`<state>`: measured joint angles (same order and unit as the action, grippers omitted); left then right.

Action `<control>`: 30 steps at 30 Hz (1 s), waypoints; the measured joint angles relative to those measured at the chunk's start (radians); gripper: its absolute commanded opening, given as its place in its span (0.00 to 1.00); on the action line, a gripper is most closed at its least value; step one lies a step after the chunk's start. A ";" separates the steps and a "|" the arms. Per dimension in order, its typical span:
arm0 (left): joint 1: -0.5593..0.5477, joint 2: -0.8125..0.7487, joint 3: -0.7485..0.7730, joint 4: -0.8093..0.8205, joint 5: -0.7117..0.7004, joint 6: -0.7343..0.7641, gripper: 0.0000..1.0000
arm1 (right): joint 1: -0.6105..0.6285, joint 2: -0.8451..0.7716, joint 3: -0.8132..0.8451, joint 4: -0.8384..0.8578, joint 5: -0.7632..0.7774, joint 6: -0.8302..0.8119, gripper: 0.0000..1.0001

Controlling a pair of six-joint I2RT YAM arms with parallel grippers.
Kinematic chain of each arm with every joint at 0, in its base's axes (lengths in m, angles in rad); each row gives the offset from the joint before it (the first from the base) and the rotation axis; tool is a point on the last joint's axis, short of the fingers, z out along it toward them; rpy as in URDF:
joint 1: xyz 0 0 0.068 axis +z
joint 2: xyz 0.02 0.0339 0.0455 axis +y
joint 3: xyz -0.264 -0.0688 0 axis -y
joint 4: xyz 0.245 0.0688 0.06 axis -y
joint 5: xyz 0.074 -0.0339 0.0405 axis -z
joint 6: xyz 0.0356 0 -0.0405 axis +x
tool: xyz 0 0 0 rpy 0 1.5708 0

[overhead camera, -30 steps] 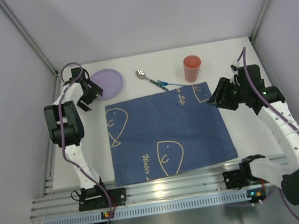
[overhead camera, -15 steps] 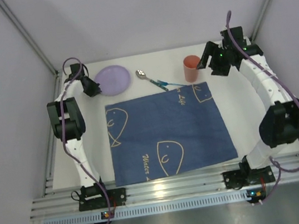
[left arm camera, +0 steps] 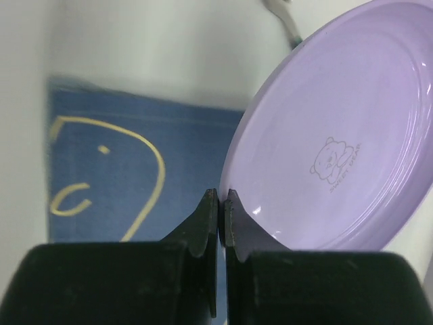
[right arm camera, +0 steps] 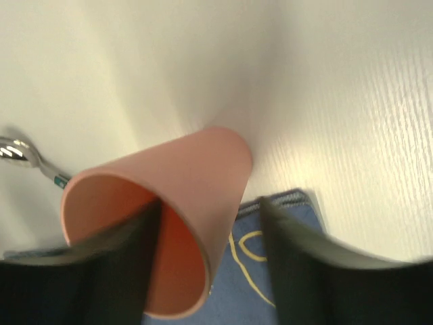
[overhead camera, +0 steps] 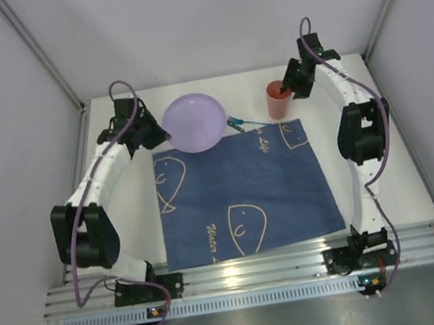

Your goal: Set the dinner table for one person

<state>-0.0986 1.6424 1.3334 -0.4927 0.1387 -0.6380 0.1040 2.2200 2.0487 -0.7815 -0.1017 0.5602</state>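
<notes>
A lilac plate [overhead camera: 195, 122] hangs tilted above the dinner table [overhead camera: 402, 167], at the far left corner of the blue fish cloth [overhead camera: 242, 191]. My left gripper [overhead camera: 157, 135] is shut on its rim. In the left wrist view the fingertips [left arm camera: 211, 203] pinch the edge of the plate [left arm camera: 338, 135]. A salmon cup [overhead camera: 279, 101] stands upright beyond the cloth's far right corner. My right gripper [right arm camera: 211, 203] is open and straddles the wall of the cup [right arm camera: 196, 169]: one finger is inside and the other outside, apart from it.
A spoon with a blue handle [overhead camera: 239, 121] lies between plate and cup, its bowl hidden by the plate in the top view; its metal bowl [right arm camera: 17, 150] shows beside the cup. Grey walls close in the left, right and back. An aluminium rail [overhead camera: 242, 277] runs along the near edge.
My left gripper shut on the plate's rim, then lifted it and carried it right toward the cloth. My right arm swung from the table's right side to the cup and now straddles its wall.
</notes>
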 measured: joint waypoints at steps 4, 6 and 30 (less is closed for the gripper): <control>-0.174 -0.194 -0.125 0.008 0.003 0.036 0.00 | 0.001 0.050 0.079 -0.032 0.031 -0.009 0.00; -0.228 -0.244 -0.211 0.008 0.008 0.041 0.00 | 0.002 0.051 0.086 -0.039 0.037 -0.011 0.00; -0.336 -0.254 -0.435 -0.043 -0.105 -0.003 0.98 | 0.127 -0.610 -0.554 -0.115 0.209 -0.143 0.00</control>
<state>-0.4347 1.3888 0.8982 -0.5354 0.0334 -0.6415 0.2310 1.6104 1.4952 -0.8967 0.1078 0.4175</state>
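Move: On the left, the hand still pinches the raised plate by its left edge; the blue placemat's middle is about 18 cm back, 24 to the right and 14 below it, while the spoon lies some 12 ahead, 23 right. From the right hand, open over the cup's right rim, the cup's middle is 4 cm left, level fore and aft, 4 lower. The fork is about 14 left, 2 back; the placemat's far right corner 3 right, 3 back, both some 10 below. Swinging back about 20 cm and slightly right, with a small rise and then a drop of some 15 cm, the left hand turns clockwise, lets the plate go on the mat, opens wide and lifts off. Meanwhile the right fingers pinch the cup's right wall at the rim, one inside; the hand raises the cup some 13 cm, draws back about 17 over the placemat's far right part and starts sinking. ##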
